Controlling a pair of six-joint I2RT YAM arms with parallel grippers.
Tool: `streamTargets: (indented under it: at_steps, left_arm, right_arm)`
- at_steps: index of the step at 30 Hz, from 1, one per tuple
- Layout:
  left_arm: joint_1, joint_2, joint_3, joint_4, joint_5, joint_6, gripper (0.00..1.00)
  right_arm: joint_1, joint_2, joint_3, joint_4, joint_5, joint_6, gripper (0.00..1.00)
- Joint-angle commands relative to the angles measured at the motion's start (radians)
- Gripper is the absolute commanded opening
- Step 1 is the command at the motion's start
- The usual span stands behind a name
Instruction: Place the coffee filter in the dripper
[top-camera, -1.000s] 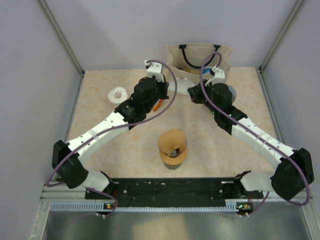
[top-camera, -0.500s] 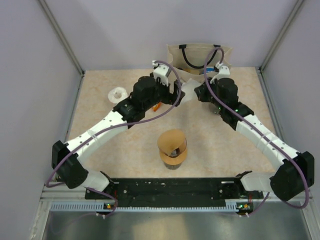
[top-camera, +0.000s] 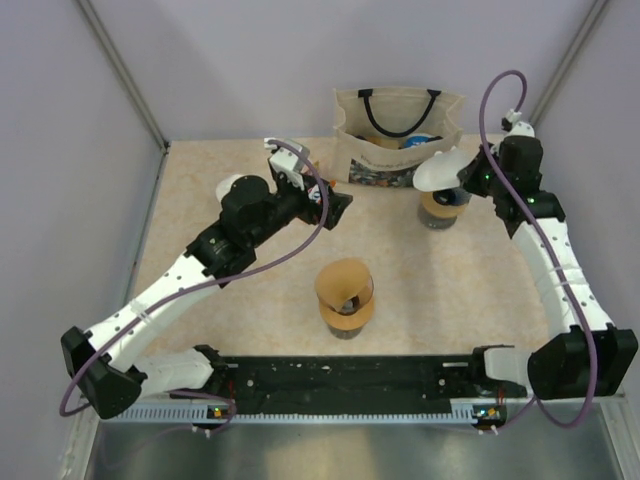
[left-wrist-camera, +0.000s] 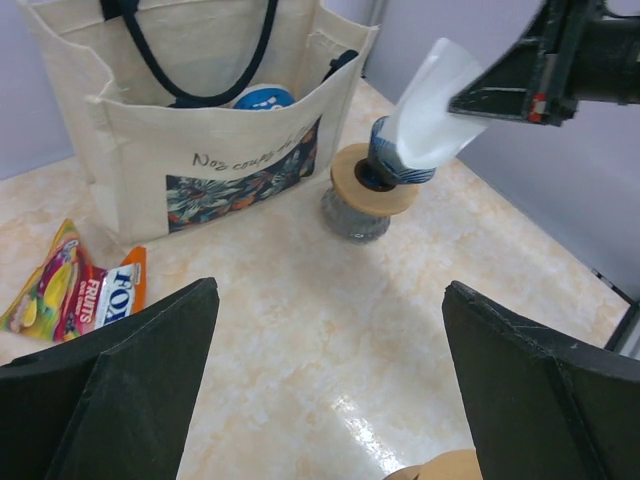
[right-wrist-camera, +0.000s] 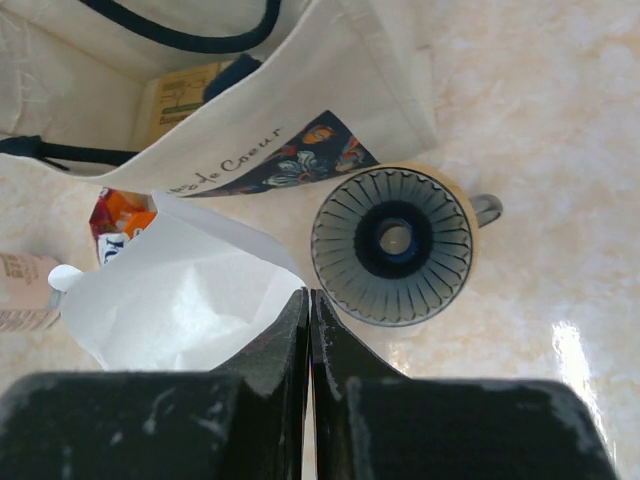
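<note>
The white paper coffee filter (top-camera: 436, 169) hangs pinched at one edge in my right gripper (top-camera: 468, 176), which is shut on it. It hovers just above and to the left of the dripper (top-camera: 443, 206), a grey ribbed cone with a tan wooden collar standing on the table. In the right wrist view the filter (right-wrist-camera: 180, 290) spreads left of the shut fingertips (right-wrist-camera: 308, 296), and the dripper (right-wrist-camera: 392, 245) lies empty beside them. My left gripper (top-camera: 338, 207) stands wide open and empty over bare table. Its wrist view shows the filter (left-wrist-camera: 435, 105) over the dripper (left-wrist-camera: 365, 190).
A cream tote bag (top-camera: 395, 140) with dark handles stands at the back, close behind the dripper. Colourful snack packets (left-wrist-camera: 70, 285) lie at its left foot. A brown cone-shaped object on a dark base (top-camera: 345, 295) stands mid-table near the front.
My left gripper has opened, let go of the filter and drawn back. The right arm has carried the filter rightwards to the dripper.
</note>
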Motion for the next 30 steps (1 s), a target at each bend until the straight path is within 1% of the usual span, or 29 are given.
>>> streamTargets:
  at_steps: [1, 3, 6, 7, 14, 20, 30]
  left_arm:
    - [0.011, -0.020, -0.045, 0.039, -0.103, -0.024, 0.99]
    - [0.016, -0.022, -0.058, 0.033, -0.117, -0.036, 0.99]
    - [0.019, -0.023, -0.067, 0.030, -0.123, -0.036, 0.99]
    - [0.020, -0.022, -0.071, 0.030, -0.123, -0.036, 0.99]
    - [0.031, -0.019, -0.084, 0.027, -0.121, -0.044, 0.99]
    - [0.036, -0.011, -0.084, 0.027, -0.118, -0.048, 0.99]
    - [0.043, -0.003, -0.084, 0.028, -0.121, -0.048, 0.99]
  right_arm:
    - [-0.066, -0.014, 0.061, -0.095, -0.054, -0.017, 0.00]
    - [-0.088, -0.001, 0.067, -0.100, -0.071, -0.017, 0.00]
    - [-0.088, 0.013, 0.069, -0.100, -0.065, -0.019, 0.00]
    - [-0.120, 0.016, 0.070, -0.101, -0.063, -0.020, 0.00]
    - [-0.161, 0.038, 0.078, -0.101, -0.057, -0.030, 0.00]
    - [-0.165, 0.079, 0.073, -0.106, -0.054, -0.039, 0.00]
    - [-0.166, 0.177, 0.090, -0.058, -0.076, -0.062, 0.00]
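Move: My right hand already pinches the paper filter, which reaches out ahead and left of the fingertips. The dripper I'm taking it to is about 6 cm ahead, 2 cm right and 9 cm below; the glass jug stands under it, some 5 cm ahead, 2 cm right and 17 cm down. The cloth bag is roughly 17 cm ahead, 10 cm left and 12 cm below. From my empty left hand the dripper lies about 12 cm ahead, 23 cm right and 14 cm lower. Keeping the filter pinched, I ease my right hand some 5 cm right while sinking, then go almost straight down beside the dripper, about 7 cm lower in all, tipping the fingers down some 15 degrees so the filter comes over the dripper's mouth. My open left hand sinks about 4 cm, drifting forward and left as it turns slightly counter-clockwise. ##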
